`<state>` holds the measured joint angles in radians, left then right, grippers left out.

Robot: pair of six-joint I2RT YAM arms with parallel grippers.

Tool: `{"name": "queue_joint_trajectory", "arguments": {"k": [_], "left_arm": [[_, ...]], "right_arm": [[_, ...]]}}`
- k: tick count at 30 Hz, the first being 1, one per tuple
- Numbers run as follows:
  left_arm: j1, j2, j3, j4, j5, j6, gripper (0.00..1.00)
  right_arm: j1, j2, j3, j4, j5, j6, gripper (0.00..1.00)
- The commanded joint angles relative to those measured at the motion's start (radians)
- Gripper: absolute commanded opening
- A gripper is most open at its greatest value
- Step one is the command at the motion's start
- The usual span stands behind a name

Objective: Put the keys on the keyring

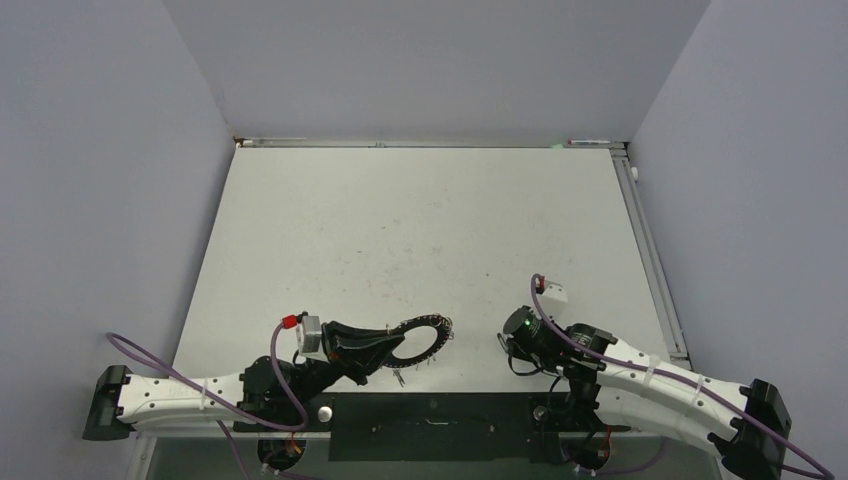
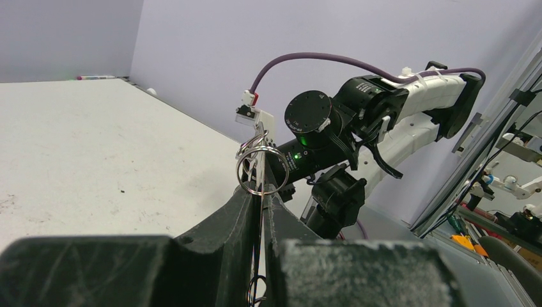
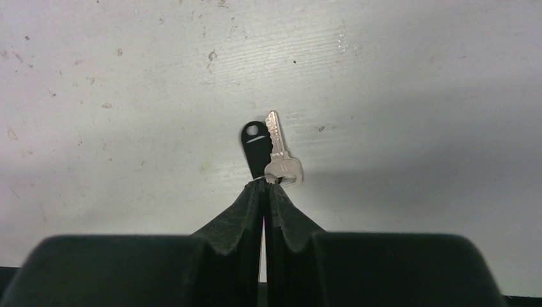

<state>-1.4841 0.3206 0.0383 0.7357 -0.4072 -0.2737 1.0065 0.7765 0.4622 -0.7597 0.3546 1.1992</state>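
The keyring [image 1: 438, 331], a flat black ring fringed with small wire loops, is held just above the table near its front edge. My left gripper [image 1: 397, 347] is shut on its rim. In the left wrist view the keyring [image 2: 263, 148] stands edge-on between the shut fingers [image 2: 240, 211], with a round wire loop [image 2: 240, 173] at the tips. My right gripper [image 3: 265, 185] is shut on the keys, a black tag [image 3: 254, 146] and a silver key [image 3: 280, 153], pinched at their head end over the white table. In the top view the right gripper [image 1: 512, 345] is a short way right of the ring and the keys are hidden.
The white table [image 1: 420, 230] has grey walls behind and at both sides. A metal rail [image 1: 648, 240] runs along its right edge. A dark strip [image 1: 430, 425] with the arm bases lies at the near edge. The right arm [image 2: 358, 121] is to the right of the ring.
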Motion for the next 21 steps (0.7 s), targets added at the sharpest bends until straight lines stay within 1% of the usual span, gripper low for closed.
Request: {"name": "queue_joint_trajectory", "arguments": {"k": [1, 3, 4, 5, 6, 10, 12, 18, 21], "left_arm": [[0.001, -0.007, 0.04, 0.048, 0.019, -0.002, 0.0], [0.001, -0.004, 0.037, 0.053, 0.018, -0.002, 0.0], [0.001, -0.002, 0.037, 0.055, 0.019, -0.002, 0.0], [0.001, -0.001, 0.038, 0.057, 0.018, -0.002, 0.0], [0.001, 0.002, 0.038, 0.057, 0.02, -0.002, 0.0], [0.001, 0.001, 0.043, 0.046, 0.02, 0.001, 0.0], [0.002, -0.001, 0.04, 0.046, 0.019, 0.002, 0.0], [0.001, 0.005, 0.038, 0.051, 0.014, 0.003, 0.0], [0.001, 0.01, 0.038, 0.051, 0.018, 0.003, 0.0]], "right_arm": [[0.014, -0.003, 0.026, 0.02, -0.007, -0.045, 0.06], [0.014, 0.011, 0.015, 0.028, -0.028, -0.048, 0.22], [0.014, 0.021, 0.012, 0.029, -0.033, -0.043, 0.28], [0.014, 0.03, 0.009, 0.028, -0.037, -0.041, 0.33], [0.014, 0.038, 0.007, 0.03, -0.039, -0.038, 0.35], [0.025, 0.041, -0.009, 0.057, -0.066, -0.054, 0.4], [0.031, 0.048, -0.011, 0.069, -0.075, -0.07, 0.41], [0.042, 0.121, 0.0, 0.09, -0.072, -0.1, 0.4], [0.044, 0.152, 0.007, 0.101, -0.056, -0.103, 0.37]]}}
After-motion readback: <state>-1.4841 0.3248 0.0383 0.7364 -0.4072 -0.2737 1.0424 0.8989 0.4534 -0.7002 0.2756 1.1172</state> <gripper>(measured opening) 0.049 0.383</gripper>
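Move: Key and black tag are still at the right fingertips, the key's middle about 1 cm ahead and 3 cm below, straight in line; the tag is about 1 cm left of it and level with it. The big round keyring, held by the left hand, is roughly 18 cm left, 3 cm back and 20 cm up from the right hand. From the left hand, the key is some 22 cm right, 3 cm ahead and 23 cm down. The right fingers open, letting go of the key and tag, while the hand sinks and draws back about 2 cm. ##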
